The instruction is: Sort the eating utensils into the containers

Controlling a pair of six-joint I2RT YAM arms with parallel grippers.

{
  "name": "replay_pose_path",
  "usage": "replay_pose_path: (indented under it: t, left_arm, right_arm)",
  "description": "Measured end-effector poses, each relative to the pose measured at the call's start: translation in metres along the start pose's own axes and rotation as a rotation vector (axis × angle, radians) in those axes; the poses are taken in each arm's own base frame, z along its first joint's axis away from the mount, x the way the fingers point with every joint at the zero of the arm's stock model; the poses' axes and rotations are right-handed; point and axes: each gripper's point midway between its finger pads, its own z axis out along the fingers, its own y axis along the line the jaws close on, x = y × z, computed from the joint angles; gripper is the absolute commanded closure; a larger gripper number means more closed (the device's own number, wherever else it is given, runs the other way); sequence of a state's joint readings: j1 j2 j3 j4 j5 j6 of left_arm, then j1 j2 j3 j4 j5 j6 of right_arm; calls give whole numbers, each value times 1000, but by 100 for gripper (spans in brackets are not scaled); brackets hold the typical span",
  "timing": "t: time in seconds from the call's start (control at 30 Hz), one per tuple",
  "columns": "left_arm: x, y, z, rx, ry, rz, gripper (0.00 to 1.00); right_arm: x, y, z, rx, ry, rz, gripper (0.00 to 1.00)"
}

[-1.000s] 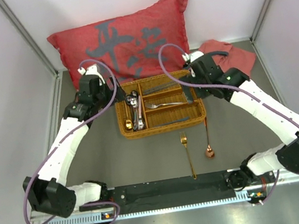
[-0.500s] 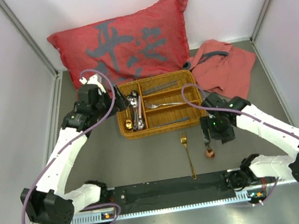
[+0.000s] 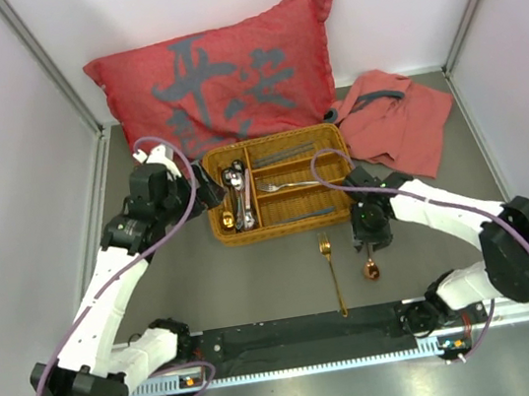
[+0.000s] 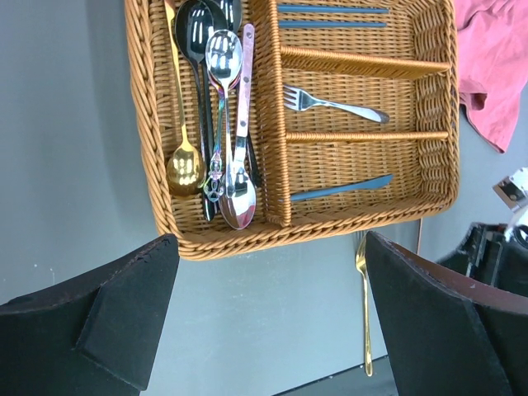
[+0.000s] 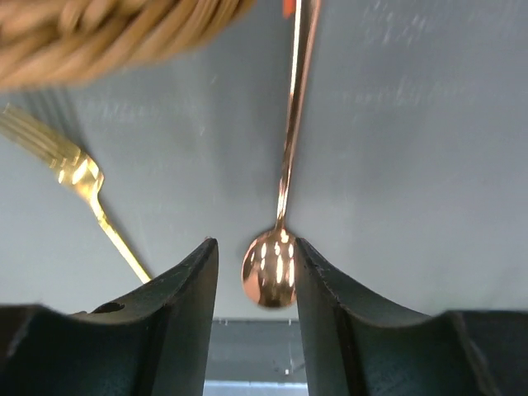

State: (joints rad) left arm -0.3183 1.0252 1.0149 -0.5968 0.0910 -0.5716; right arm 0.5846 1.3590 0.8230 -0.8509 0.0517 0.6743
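The wicker tray (image 3: 289, 226) holds several spoons (image 4: 238, 198) in its long compartment. The short compartments hold a silver fork (image 4: 330, 103), dark blue chopsticks (image 4: 330, 10) and a dark blue piece (image 4: 340, 188). A copper spoon (image 3: 370, 268) and a gold fork (image 3: 333, 277) lie on the table in front of the tray. My right gripper (image 3: 370, 234) is low over the copper spoon. Its fingers are open on either side of the bowl (image 5: 270, 276), with a gap on the left. My left gripper (image 4: 268, 330) is wide open and empty by the tray's left front corner.
A red cushion (image 3: 225, 69) leans behind the tray and a red cloth (image 3: 397, 118) lies at the back right. The gold fork (image 5: 74, 177) lies just left of my right fingers. Walls stand on both sides and a black rail (image 3: 304, 331) runs along the front.
My right arm swung from the tray's far right corner forward and down over the copper spoon. My left gripper drew back a little toward the near left.
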Motion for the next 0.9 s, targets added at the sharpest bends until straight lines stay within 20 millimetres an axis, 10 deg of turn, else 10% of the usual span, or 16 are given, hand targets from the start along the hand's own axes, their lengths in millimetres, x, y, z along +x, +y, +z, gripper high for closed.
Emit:
replay_pose_path:
  t: [0.6,0.9]
  left_arm:
    - [3,7,-10,-31,-11,-3,2]
    - [3,11,-24,-36,-47,-1,2]
  right_arm:
    - [-12,-6,37,47,26,77,99]
    - [1,3,33,-96,12,83,100]
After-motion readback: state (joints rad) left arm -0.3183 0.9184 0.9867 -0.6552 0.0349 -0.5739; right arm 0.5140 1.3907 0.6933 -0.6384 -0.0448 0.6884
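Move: The right hand hangs almost over the copper spoon: the spoon's middle is about 3 cm ahead, 1 cm to the right and 4 cm below, its bowl nearest the robot. The gold fork lies some 10 cm to this hand's left and 5 cm back; the basket's middle is about 18 cm left and 16 cm ahead. From the left hand the spoon is roughly 35 cm to the right, 8 cm back and 22 cm below. The right fingers, less than half open at first, close fully and pinch the copper spoon's handle just ahead of its bowl. The hand sinks about 3.5 cm to get there, easing forward 2 cm, then draws back a little over 1 cm and shifts slightly left as the grip shuts. The open left hand drifts some 2.5 cm back and to its left, clear of everything. ##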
